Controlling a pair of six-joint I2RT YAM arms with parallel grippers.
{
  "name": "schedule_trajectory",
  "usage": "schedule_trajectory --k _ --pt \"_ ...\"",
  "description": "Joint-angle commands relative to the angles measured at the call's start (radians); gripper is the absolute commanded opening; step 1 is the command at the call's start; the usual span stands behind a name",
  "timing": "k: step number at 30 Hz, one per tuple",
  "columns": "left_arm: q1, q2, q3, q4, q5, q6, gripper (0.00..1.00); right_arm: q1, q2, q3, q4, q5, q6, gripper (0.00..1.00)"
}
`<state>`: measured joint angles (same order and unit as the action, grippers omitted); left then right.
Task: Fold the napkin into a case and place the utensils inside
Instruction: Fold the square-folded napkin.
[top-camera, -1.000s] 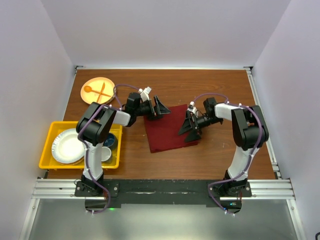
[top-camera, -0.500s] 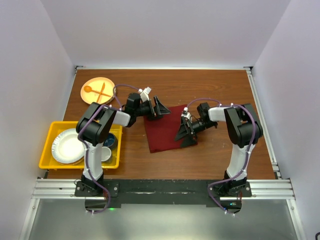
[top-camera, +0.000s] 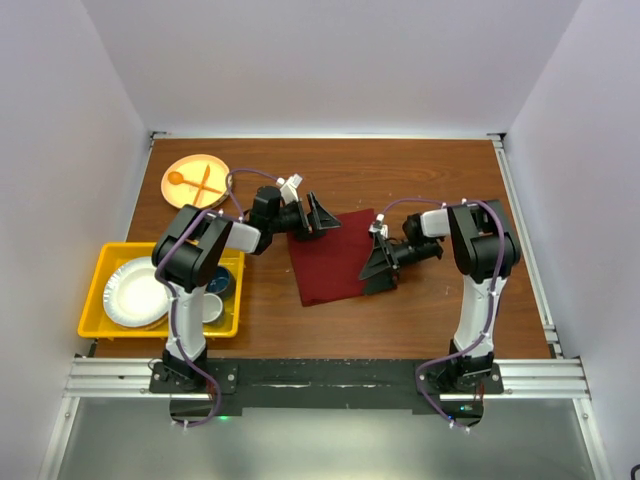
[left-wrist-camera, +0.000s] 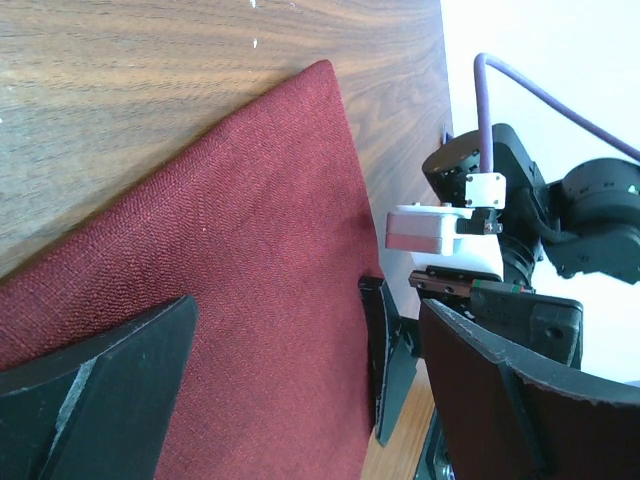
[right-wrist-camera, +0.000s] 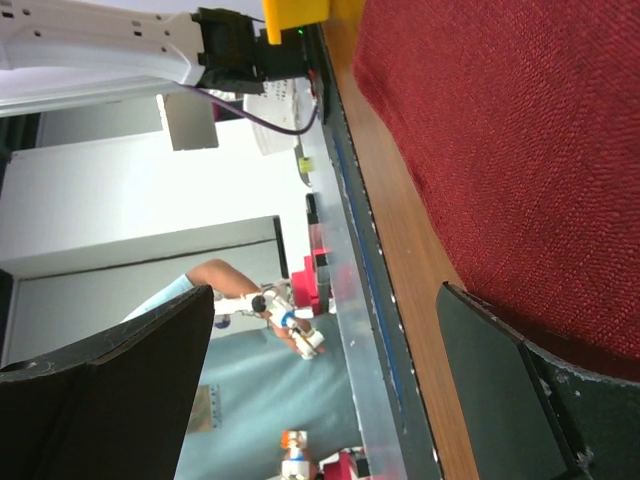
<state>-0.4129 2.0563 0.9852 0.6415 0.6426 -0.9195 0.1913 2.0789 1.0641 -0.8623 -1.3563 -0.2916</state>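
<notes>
The maroon napkin (top-camera: 328, 262) lies flat on the table as a folded rectangle, and it fills much of the left wrist view (left-wrist-camera: 230, 260) and the right wrist view (right-wrist-camera: 520, 130). My left gripper (top-camera: 318, 217) hovers open over the napkin's far left corner, its jaws wide apart (left-wrist-camera: 300, 400) with cloth showing between them. My right gripper (top-camera: 380, 268) is open at the napkin's right edge (right-wrist-camera: 320, 390); one finger (right-wrist-camera: 530, 400) sits by the cloth's border and holds nothing. The utensils are on the orange plate. No case shape shows.
An orange plate (top-camera: 196, 181) with an orange spoon and fork sits at the far left. A yellow tray (top-camera: 130, 248) at the near left holds white plates (top-camera: 135, 293) and a blue cup (top-camera: 218, 283). White walls enclose the table.
The right gripper has slid a little nearer along the napkin's right edge and its forearm has swung. The left arm and the napkin have stayed put.
</notes>
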Motion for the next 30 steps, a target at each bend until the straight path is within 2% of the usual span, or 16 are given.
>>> schedule_trajectory --k 1,3,5,6,8,9,11,16,23,30 --pt "0.006 0.011 -0.039 -0.126 -0.049 0.057 1.00 -0.020 -0.006 0.080 -0.300 0.053 -0.219 0.98" --pt "0.005 0.008 -0.036 -0.126 -0.040 0.064 1.00 -0.020 -0.060 0.154 -0.348 0.027 -0.198 0.98" --pt "0.002 0.002 -0.034 -0.114 -0.035 0.067 1.00 -0.020 -0.097 0.209 -0.296 0.023 -0.109 0.98" --pt "0.002 0.004 -0.033 -0.112 -0.031 0.064 1.00 -0.020 -0.129 0.220 -0.186 0.026 0.025 0.98" --pt "-0.003 0.004 -0.031 -0.108 -0.029 0.062 1.00 -0.020 -0.161 0.220 -0.025 0.062 0.188 0.98" --pt "-0.003 0.007 -0.028 -0.108 -0.031 0.062 1.00 -0.020 -0.175 0.214 0.123 0.075 0.319 0.98" --pt "-0.004 0.011 -0.028 -0.103 -0.031 0.057 1.00 -0.021 -0.157 0.215 0.216 0.100 0.386 0.98" --pt "-0.004 0.013 -0.016 -0.115 -0.029 0.070 1.00 -0.023 -0.028 0.300 0.207 0.120 0.355 0.98" --pt "-0.004 0.016 -0.028 -0.118 -0.029 0.070 1.00 -0.036 0.095 0.301 0.278 0.146 0.371 0.98" --pt "-0.004 0.001 -0.037 -0.132 -0.018 0.087 1.00 -0.095 0.165 0.344 0.109 0.244 0.184 0.96"
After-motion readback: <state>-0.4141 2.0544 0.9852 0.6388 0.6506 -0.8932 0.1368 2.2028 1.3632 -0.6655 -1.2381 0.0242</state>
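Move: The right gripper, open at the napkin's near right corner, has the middle of the folded napkin about 5 cm ahead, 7 cm to its left and some 4 cm below. The napkin's far right corner lies about 18 cm straight ahead, and the left gripper stands roughly 17 cm ahead and 12 cm to the left. From the left hand, the napkin's middle is some 11 cm back, 5 cm to its right and 4 cm below. Up and forward in an arc, the right hand lifts off the napkin's near right corner, clears it by 6 to 7 cm, travels about 11 cm out along the right side, then comes down so its lower finger presses on the cloth farther out. Both grippers stay wide open; the left one stays put with its lower finger on the napkin's far left part. ##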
